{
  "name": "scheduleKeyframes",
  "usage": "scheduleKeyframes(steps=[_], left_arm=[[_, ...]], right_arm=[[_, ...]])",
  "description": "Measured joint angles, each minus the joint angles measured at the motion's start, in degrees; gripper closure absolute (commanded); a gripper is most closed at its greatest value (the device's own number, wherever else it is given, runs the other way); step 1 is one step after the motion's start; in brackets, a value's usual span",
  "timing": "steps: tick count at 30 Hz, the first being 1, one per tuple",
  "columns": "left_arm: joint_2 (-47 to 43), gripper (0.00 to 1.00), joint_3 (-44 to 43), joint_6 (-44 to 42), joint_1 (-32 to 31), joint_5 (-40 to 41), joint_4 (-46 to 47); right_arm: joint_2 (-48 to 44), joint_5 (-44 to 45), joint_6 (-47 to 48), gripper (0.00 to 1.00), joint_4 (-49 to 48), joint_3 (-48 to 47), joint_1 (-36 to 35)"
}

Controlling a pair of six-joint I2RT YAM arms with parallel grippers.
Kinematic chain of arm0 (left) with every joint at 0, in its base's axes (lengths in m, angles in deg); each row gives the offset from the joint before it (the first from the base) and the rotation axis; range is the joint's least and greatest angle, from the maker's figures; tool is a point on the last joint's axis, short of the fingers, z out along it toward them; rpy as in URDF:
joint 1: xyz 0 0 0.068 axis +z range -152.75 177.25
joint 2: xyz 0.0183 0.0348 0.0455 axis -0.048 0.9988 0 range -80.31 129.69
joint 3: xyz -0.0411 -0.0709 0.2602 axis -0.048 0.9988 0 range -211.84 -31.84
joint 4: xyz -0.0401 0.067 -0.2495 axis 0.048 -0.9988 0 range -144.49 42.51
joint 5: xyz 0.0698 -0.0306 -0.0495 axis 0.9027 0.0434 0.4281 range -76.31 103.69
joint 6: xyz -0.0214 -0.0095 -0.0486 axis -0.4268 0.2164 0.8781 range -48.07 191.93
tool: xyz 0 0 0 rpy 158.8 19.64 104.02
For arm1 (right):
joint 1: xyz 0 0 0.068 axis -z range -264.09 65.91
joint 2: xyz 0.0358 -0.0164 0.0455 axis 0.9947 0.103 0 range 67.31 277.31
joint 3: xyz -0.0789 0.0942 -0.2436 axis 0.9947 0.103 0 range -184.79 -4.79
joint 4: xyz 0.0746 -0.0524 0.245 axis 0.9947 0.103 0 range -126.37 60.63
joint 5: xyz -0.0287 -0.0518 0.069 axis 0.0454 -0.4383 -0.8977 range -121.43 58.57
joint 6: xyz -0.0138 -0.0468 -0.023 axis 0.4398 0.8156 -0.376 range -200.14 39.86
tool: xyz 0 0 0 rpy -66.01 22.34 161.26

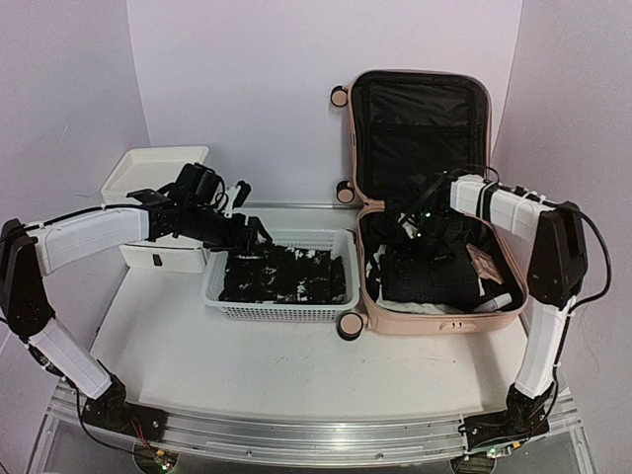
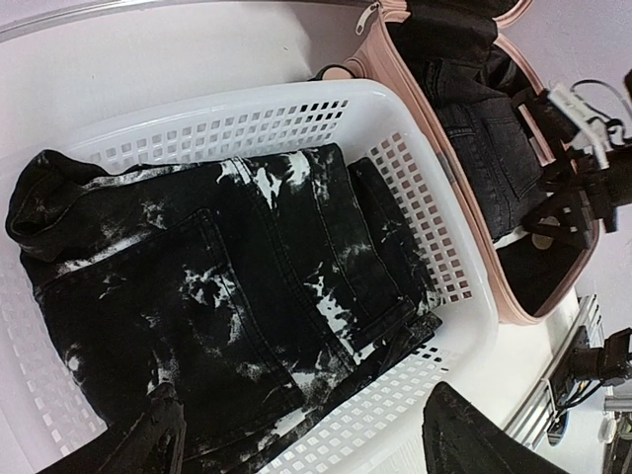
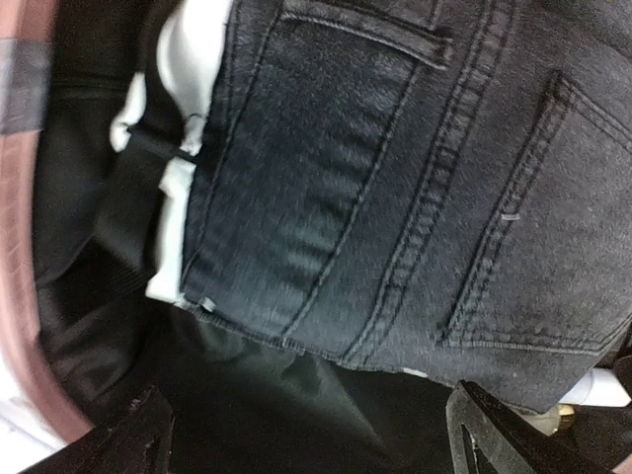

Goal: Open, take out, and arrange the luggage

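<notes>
The pale pink luggage [image 1: 425,322] lies open at the right, its black-lined lid [image 1: 420,109] standing against the back wall. Dark grey jeans [image 3: 415,158] and other dark clothes fill its base. My right gripper [image 1: 419,223] hovers just over those jeans, open, with nothing between its fingers [image 3: 523,434]. The luggage's pink rim [image 3: 18,257] shows at the left of the right wrist view. My left gripper [image 1: 252,233] is open above the white mesh basket [image 1: 281,313], which holds folded black-and-white splashed jeans [image 2: 227,286]. The left fingers [image 2: 484,439] are empty.
A white plastic drawer unit [image 1: 158,197] stands at the back left, behind my left arm. The basket's right wall sits close to the luggage [image 2: 464,188]. A brown packet [image 1: 484,262] and a white item [image 1: 499,301] lie at the base's right side.
</notes>
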Motion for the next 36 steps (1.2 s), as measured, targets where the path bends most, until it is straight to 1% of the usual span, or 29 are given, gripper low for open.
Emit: scheduleKeyframes(steps=[6,13,26,33,36], left_arm=[[-1.7,0.16,1.1,0.0,0.0,0.0,0.6],[-3.3,0.16,2.7,-0.1,0.0,0.1,1.4],[-5.3,0.16,4.8,0.0,0.0,0.0,2.1],[-5.8,0.16,5.5,0.5,0.0,-0.4,3.0],[-5.9,0.16,5.9,0.6,0.0,-0.5,3.2]], right_arm=[[7.2,7.9,-2.7,0.02,3.3,-5.6,-4.2],[10.9,12.4,-5.6,0.02,5.4,-9.2,-6.9],[17.3,14.8,-10.2,0.02,5.6,-14.0,-7.3],[19.8,17.2,-12.6,0.02,5.4,-14.4,-8.5],[20.2,18.7,-12.9,0.06,5.5,-14.5,-8.9]])
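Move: The folded black jeans in the suitcase have their middle about 4 cm ahead of the right hand, 4 cm to its right and 8 cm below. The bottle lies roughly 13 cm to the hand's right and 5 cm back, the patterned booklet 12 cm right and 3 cm ahead, both about as low as the jeans. From the left hand, the jeans are some 37 cm right, 5 cm ahead and 17 cm below. The jeans' left edge is what the right hand comes down on: with fingers still wide open, the hand sinks about 6 cm, edging forward and left meanwhile. Its wrist tips some 20 degrees so the fingertips swing towards the right, one finger ending beside that left edge and the other over the cloth. The fingers don't close. ##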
